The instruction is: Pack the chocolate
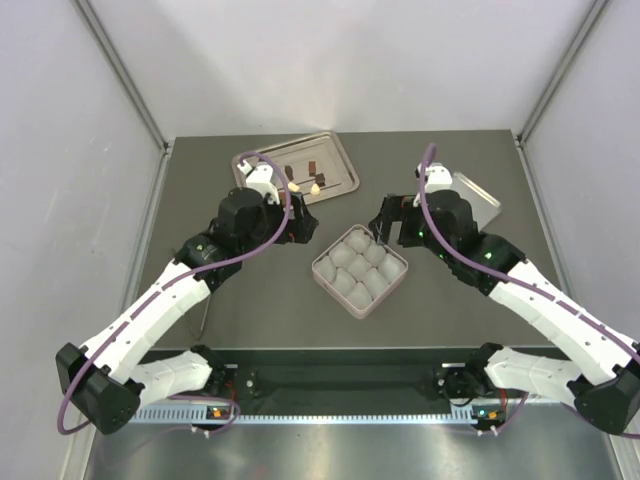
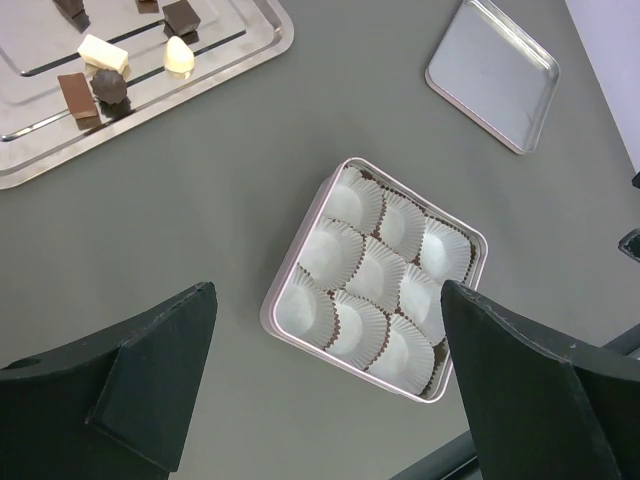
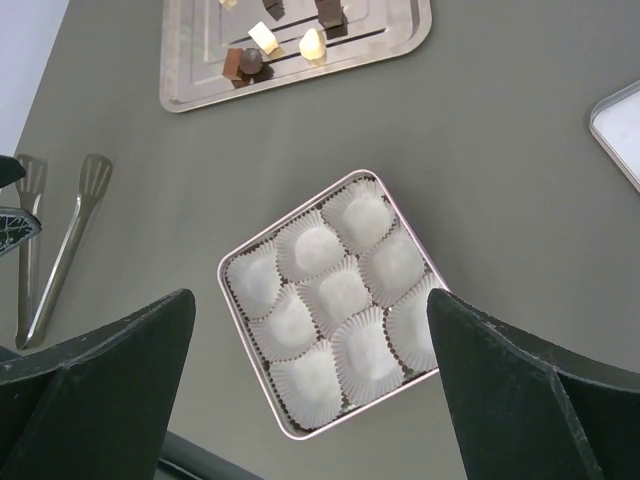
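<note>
The chocolate, small dark brown and cream-white pieces point(image 1: 312, 176) point(image 2: 103, 52) point(image 3: 263, 38), lies on a silver tray point(image 1: 340, 160) point(image 2: 150, 120) point(image 3: 300, 82) at the back of the table. A pink square box point(image 1: 325, 278) point(image 2: 270, 310) point(image 3: 228, 300) with white paper cups, all of them empty, sits at the centre. My left gripper point(image 1: 305, 222) point(image 2: 328, 290) hovers open between the tray and the box. To the right of the box my right gripper point(image 1: 383, 222) point(image 3: 310, 296) also hangs open. Neither holds anything.
A silver lid point(image 1: 478, 192) point(image 2: 495, 75) point(image 3: 625, 130) lies at the back right, behind my right arm. Metal tongs point(image 3: 70, 240) rest on the table to the left of the box, near my left arm.
</note>
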Available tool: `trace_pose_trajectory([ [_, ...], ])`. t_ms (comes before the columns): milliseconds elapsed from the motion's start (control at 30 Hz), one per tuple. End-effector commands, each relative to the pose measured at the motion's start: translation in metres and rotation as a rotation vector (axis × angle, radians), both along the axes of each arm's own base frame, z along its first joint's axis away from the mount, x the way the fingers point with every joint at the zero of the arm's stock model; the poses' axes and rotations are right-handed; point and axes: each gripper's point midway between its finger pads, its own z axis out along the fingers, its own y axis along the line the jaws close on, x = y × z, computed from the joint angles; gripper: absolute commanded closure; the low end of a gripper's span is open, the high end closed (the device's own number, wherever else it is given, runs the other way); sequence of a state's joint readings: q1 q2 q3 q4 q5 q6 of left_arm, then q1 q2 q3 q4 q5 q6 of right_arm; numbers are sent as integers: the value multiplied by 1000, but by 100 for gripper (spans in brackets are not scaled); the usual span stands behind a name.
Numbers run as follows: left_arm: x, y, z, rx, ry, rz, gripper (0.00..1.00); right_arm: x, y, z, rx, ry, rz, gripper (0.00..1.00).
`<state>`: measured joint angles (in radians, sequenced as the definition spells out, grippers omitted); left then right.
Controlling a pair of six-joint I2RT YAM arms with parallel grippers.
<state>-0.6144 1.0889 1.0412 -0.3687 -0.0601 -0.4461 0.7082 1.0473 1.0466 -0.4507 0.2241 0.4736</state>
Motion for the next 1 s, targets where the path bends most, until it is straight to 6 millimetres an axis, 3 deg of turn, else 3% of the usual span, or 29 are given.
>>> trace_pose_trajectory([
  [0,1,0,20,-26,-59,-5,1,3,-4,29,65,-72,-21,0],
  [200,14,11,19,62,-70,50,2,-2,-7,35,75,-92,-14,0],
  [400,54,42,27,187,-47,173,3,-9,-7,37,55,-122,41,0],
  [433,63,46,39,180,-58,193,4,-12,-5,40,62,-132,64,0],
  [467,71,49,26,204,-7,196,5,-18,1,41,65,-141,124,0],
  [533,93,69,26,196,14,254,7,-24,5,41,72,-159,173,0],
  [700,144,110,-27,197,150,374,14,-36,7,38,72,-181,241,0],
  [867,171,106,-73,225,216,326,21,-44,9,39,94,-190,276,0],
  [967,183,104,-97,248,252,320,31,-45,12,36,108,-188,285,0],
])
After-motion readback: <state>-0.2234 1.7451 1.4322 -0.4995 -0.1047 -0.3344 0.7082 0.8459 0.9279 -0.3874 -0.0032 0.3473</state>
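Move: Out on the silver tray, the brown chocolate bar lies about 25 cm ahead of the left hand, 8 cm to its left and some 23 cm below. The dark round chocolate sits 3 cm to the right of the bar; the white chocolate is 3 cm right of it and 4 cm farther out. The paper-lined box is 13 cm to the left hand's right and 4 cm ahead. From the right hand, the bar is about 26 cm ahead and 28 cm left. Swinging away from the box towards the near-left corner of the chocolate tray, the left hand goes about 16 cm forward and 12 cm left, first rising slightly, then dropping some 13 cm; it turns counter-clockwise, tips its fingers down and narrows them by about a quarter, touching nothing. The empty right hand eases back about 5 cm and up 2 cm, turning some 15 degrees counter-clockwise, still open. ##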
